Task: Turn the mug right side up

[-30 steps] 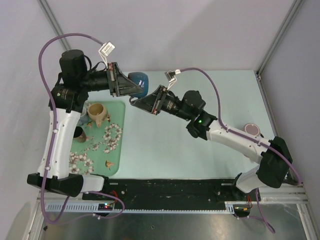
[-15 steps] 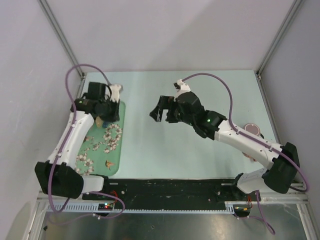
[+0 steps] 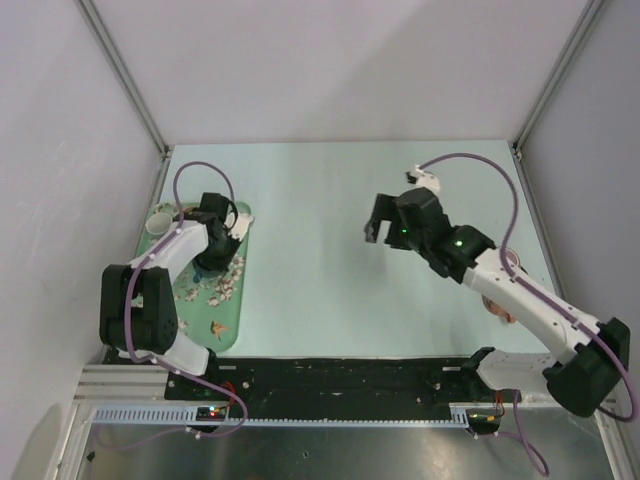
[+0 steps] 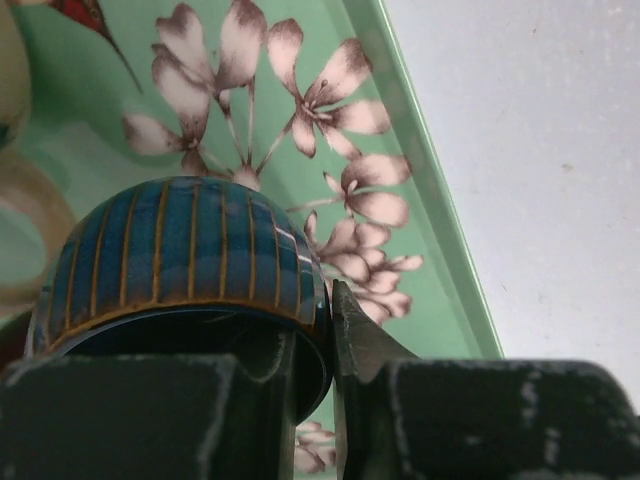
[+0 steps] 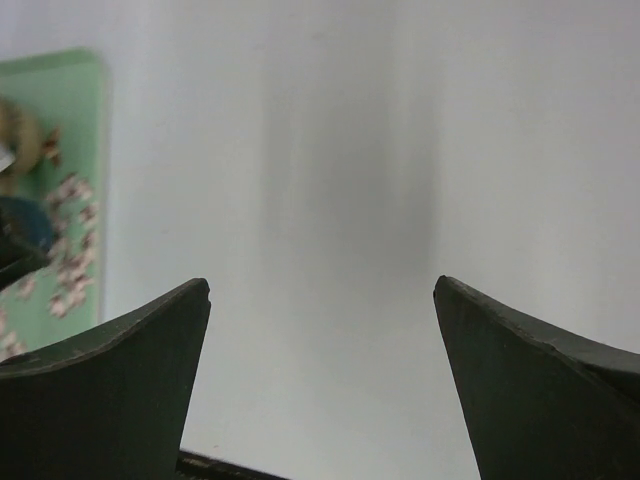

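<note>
The mug shows only as a tan ceramic edge (image 4: pixel 6 70) with a beige loop beside it at the left of the left wrist view, and as a tan blur (image 5: pixel 14 140) on the tray in the right wrist view. I cannot tell which way up it is. My left gripper (image 4: pixel 322 300) (image 3: pixel 208 260) is shut on the rim of a dark blue gold-striped mug (image 4: pixel 190 250), one finger inside and one outside, low over the green floral tray (image 3: pixel 238 300). My right gripper (image 5: pixel 322 285) (image 3: pixel 376 228) is open and empty above the bare table, well right of the tray.
A pale round cup (image 3: pixel 160 220) stands at the tray's far left corner. A pinkish round object (image 3: pixel 506 262) lies at the right, partly under the right arm. Metal frame posts (image 3: pixel 120 70) stand at the back corners. A black rail (image 3: pixel 340 375) runs along the near edge.
My left arm came down from the far side with the blue mug to the tray. My right gripper drew back to the right, away from the blue mug, and is empty.
</note>
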You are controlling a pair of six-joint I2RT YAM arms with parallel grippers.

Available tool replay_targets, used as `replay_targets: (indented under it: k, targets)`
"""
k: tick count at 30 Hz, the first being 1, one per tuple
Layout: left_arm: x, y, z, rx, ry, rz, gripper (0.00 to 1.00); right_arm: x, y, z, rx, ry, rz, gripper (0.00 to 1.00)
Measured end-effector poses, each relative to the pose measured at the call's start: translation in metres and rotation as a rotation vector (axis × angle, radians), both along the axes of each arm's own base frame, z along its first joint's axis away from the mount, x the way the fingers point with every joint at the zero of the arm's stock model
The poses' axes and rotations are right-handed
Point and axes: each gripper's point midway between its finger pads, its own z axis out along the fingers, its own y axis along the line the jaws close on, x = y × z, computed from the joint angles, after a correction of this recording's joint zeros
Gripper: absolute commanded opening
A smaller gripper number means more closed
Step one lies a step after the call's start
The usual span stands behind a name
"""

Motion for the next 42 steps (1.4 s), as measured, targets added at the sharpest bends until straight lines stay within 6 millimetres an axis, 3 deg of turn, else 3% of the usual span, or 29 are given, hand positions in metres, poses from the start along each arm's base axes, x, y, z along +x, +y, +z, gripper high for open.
replay_targets:
  k: [5, 7, 10, 13, 17, 21, 26, 35, 42]
  targets:
    - [0.002, 0.001, -0.024, -0.015, 0.025, -0.020, 0.07, 0.003, -0.089, -0.008, -0.028, 0.031, -0.212, 0.99]
    - [0.004, 0.001, -0.026, -0.045, 0.020, -0.019, 0.13, 0.001, -0.136, -0.011, -0.024, 0.037, -0.340, 0.99]
    - [0.011, 0.005, -0.024, -0.101, -0.005, 0.018, 0.31, -0.008, -0.201, -0.018, -0.009, 0.042, -0.535, 0.99]
    - [0.019, 0.014, -0.024, -0.121, -0.034, 0.038, 0.49, -0.023, -0.253, -0.029, 0.027, 0.059, -0.706, 0.99]
    - [0.020, 0.015, -0.022, -0.135, -0.047, 0.028, 0.64, -0.041, -0.308, -0.046, 0.106, 0.103, -0.909, 0.98]
    - [0.020, 0.013, -0.006, -0.144, -0.100, -0.001, 0.73, -0.057, -0.353, -0.064, 0.230, 0.166, -1.090, 0.87]
    - [0.021, 0.006, 0.026, -0.172, -0.191, -0.028, 0.74, -0.057, -0.380, -0.084, 0.326, 0.226, -1.174, 0.79]
    - [0.029, -0.006, 0.061, -0.207, -0.219, -0.062, 0.75, -0.045, -0.386, -0.129, 0.386, 0.381, -1.191, 0.78]
    - [0.026, -0.013, 0.065, -0.205, -0.208, -0.085, 0.75, -0.029, -0.387, -0.163, 0.410, 0.461, -1.198, 0.73]
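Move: Just below the left hand, about 3 cm ahead and 4 cm to its left, is the tray spot for the blue mug it still holds by the wall; the beige mug stands some 13 cm ahead and 7 cm left. Far to the right hand's right, about 34 cm, 3 cm back and 21 cm down, is the pink mug, with the orange mug roughly 9 cm nearer the base and 3 cm farther right of it. Swinging right by nearly 40 cm and sinking 16 cm, mostly in the later half, the right hand comes in over the pink mug's dark handle, turning some 70 degrees clockwise, tipping to point more steeply down and narrowing its wide-open fingers by a quarter. The left hand lowers the blue mug a little and eases it forward and left, opens to let go of its wall, then rises clear. ##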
